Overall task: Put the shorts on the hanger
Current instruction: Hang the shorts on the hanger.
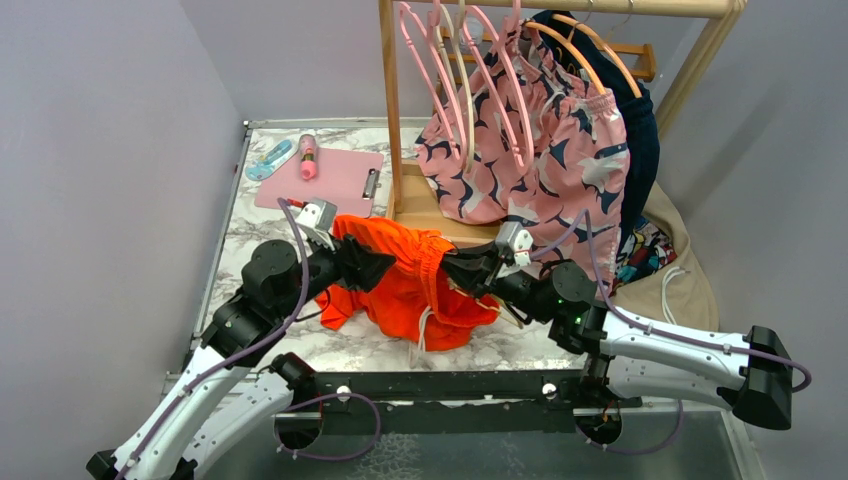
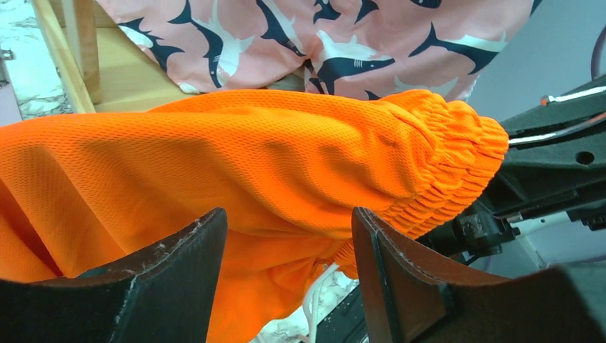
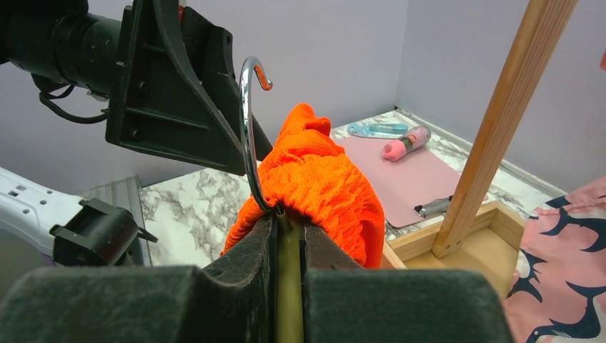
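Note:
The bright orange shorts (image 1: 410, 285) hang bunched between my two grippers above the marble table, white drawstring dangling below. In the left wrist view the shorts (image 2: 271, 157) spread across the frame, elastic waistband at the right. My left gripper (image 2: 286, 214) is open, its fingers wide apart at the cloth's lower edge without pinching it. My right gripper (image 3: 288, 218) is shut on the pale-yellow hanger (image 3: 288, 286). The hanger's metal hook (image 3: 248, 128) rises just beyond the fingertips. The gathered waistband (image 3: 325, 186) sits on the hanger just past the right fingers. Part of the hanger is hidden under the fabric.
A wooden rack (image 1: 390, 110) at the back holds pink hangers (image 1: 440, 70), shark-patterned pink shorts (image 1: 540, 150), orange hangers and a dark garment. A pink clipboard (image 1: 330, 178) with a pink tube lies back left. A beige garment (image 1: 680, 270) is heaped at the right.

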Robot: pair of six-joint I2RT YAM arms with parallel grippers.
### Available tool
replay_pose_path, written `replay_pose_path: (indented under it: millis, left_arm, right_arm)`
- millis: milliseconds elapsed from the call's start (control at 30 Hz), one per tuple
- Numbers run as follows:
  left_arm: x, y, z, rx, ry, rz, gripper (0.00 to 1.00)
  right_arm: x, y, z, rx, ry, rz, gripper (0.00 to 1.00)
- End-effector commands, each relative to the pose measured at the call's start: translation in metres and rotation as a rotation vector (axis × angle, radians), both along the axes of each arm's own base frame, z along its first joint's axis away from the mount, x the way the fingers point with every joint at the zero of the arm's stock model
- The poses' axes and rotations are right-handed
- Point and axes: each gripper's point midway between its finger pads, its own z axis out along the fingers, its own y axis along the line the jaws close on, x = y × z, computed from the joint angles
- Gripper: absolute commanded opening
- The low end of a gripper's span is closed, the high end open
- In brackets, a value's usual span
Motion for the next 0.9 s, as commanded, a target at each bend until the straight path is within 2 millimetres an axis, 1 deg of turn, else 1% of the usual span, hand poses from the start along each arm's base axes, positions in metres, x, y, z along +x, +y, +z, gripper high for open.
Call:
replay_pose_path:
  millis: [0, 133, 233, 433, 500, 533, 600, 700, 733, 867]
  left_arm:
    - [0.008, 0.002, -0.005, -0.016, 0.041, 0.056, 0.67]
    - [0.013, -0.003, -0.011, -0.026, 0.078, 0.066, 0.64]
    - [0.012, -0.007, -0.008, -0.051, 0.073, 0.047, 0.58]
    - [0.012, -0.012, -0.004, -0.088, 0.067, 0.034, 0.51]
    - [0.012, -0.014, -0.004, -0.095, 0.068, 0.026, 0.44]
    - [0.012, -0.014, -0.004, -0.098, 0.067, 0.023, 0.38]
    - [0.012, -0.015, -0.003, -0.102, 0.064, 0.019, 0.25]
    - [0.01, -0.013, -0.001, -0.103, 0.049, 0.016, 0.02]
    - [0.009, -0.012, 0.0, -0.103, 0.04, 0.016, 0.0]
    - [0.006, -0.004, 0.006, -0.107, 0.005, 0.033, 0.0]
  right_arm:
    - [-0.007, -0.008, 0.061, 0.176, -0.073, 0.016, 0.01]
    - [-0.009, -0.006, 0.061, 0.179, -0.071, 0.032, 0.01]
    - [-0.011, -0.005, 0.06, 0.177, -0.068, 0.043, 0.01]
    - [-0.013, -0.002, 0.059, 0.181, -0.066, 0.062, 0.01]
    - [-0.013, 0.0, 0.059, 0.18, -0.066, 0.068, 0.01]
    - [-0.013, 0.0, 0.06, 0.181, -0.065, 0.069, 0.01]
    - [-0.013, 0.001, 0.059, 0.179, -0.064, 0.07, 0.01]
    - [-0.011, 0.0, 0.059, 0.174, -0.069, 0.06, 0.01]
    - [-0.01, 0.0, 0.058, 0.168, -0.07, 0.054, 0.01]
    - [-0.005, -0.002, 0.054, 0.132, -0.073, 0.02, 0.01]
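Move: The shorts' upper fold that the left hand is after lies about 2 cm ahead, 2 cm to its right and 2 cm below. The bunched waistband is roughly 7 cm to this hand's right and 1 cm ahead; the hanger's neck, held in the right fingers, is about 8 cm right, level with it. The rack's front corner stands some 10 cm ahead, 25 cm below. For the right hand, that fold is about 6 cm left and 2 cm ahead. Downward and forward, edging a little right, the left hand dips about 2 cm into the shorts' upper fold beside the waistband, tipping down some 5 degrees. Its half-open fingers then shut fully, pinching the cloth as the hand comes back up about 1 cm. The right hand stays practically in place and keeps its grip on the hanger's neck. ##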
